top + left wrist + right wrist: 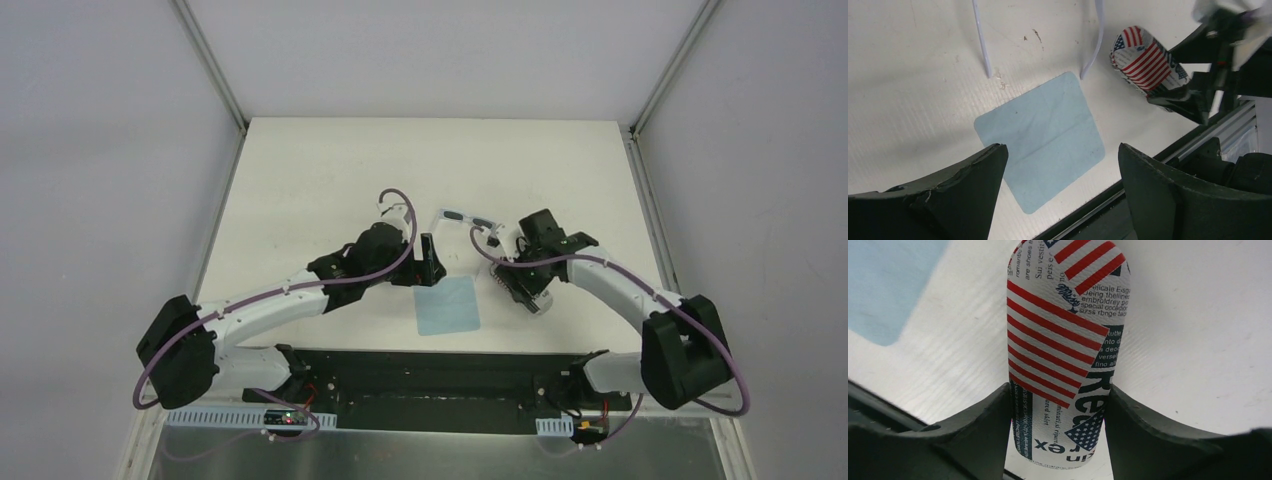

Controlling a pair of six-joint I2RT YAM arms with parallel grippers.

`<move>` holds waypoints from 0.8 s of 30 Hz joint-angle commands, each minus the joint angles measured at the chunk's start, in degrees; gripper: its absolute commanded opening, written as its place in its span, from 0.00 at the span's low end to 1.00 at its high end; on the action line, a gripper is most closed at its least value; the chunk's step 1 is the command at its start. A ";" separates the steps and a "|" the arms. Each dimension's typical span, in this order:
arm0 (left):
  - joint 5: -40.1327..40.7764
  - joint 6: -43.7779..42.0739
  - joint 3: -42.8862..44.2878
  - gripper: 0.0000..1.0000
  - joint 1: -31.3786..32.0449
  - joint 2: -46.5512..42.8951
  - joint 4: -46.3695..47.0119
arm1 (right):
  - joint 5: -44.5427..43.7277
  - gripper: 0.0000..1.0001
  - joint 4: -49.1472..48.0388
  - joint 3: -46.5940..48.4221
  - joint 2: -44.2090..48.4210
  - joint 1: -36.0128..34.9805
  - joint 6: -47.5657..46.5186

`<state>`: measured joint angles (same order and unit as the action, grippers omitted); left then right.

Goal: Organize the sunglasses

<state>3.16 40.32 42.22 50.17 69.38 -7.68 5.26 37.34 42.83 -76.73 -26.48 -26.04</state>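
The sunglasses [466, 218] lie on the table with their lenses at the far side and both thin white temple arms [982, 40] stretched toward the arms' bases. My left gripper [430, 260] hovers just left of them, above the blue cloth; its jaws [1063, 150] stand wide open and hold nothing. My right gripper [1058, 390] is to the right of the sunglasses. Both of its fingers [983, 430] press the sides of the oblong flag-printed case [1063, 340], which it is lifting off the table.
A light blue square cloth [447, 305] lies flat between the two grippers, near the table's front edge. The black base rail [430, 370] runs along that edge. The case [1147, 62] and the right gripper sit close to the right temple arm's tip.
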 commanded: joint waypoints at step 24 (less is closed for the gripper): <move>-16.44 -6.04 -0.73 0.86 0.84 -3.21 38.27 | 78.55 0.45 46.07 29.36 -7.06 8.89 -24.54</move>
<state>-8.49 33.76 39.51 50.30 64.20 26.35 77.10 81.36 71.68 -87.11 -17.26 -47.92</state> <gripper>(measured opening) 0.874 0.626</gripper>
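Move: The sunglasses case is already between the right fingers, its middle roughly under them; the left gripper it goes towards is about 21 cm left, level fore and aft, and 10 cm higher. From the left hand, the case is thus some 21 cm right and 10 cm below; the sunglasses lie about 9 cm ahead, 8 cm right, the cloth 4 cm back and 4 cm right, both 13 cm lower. Right lifts the held case some 20 cm, also left, rolling leftward, while the open left gripper rises about 14 cm. ##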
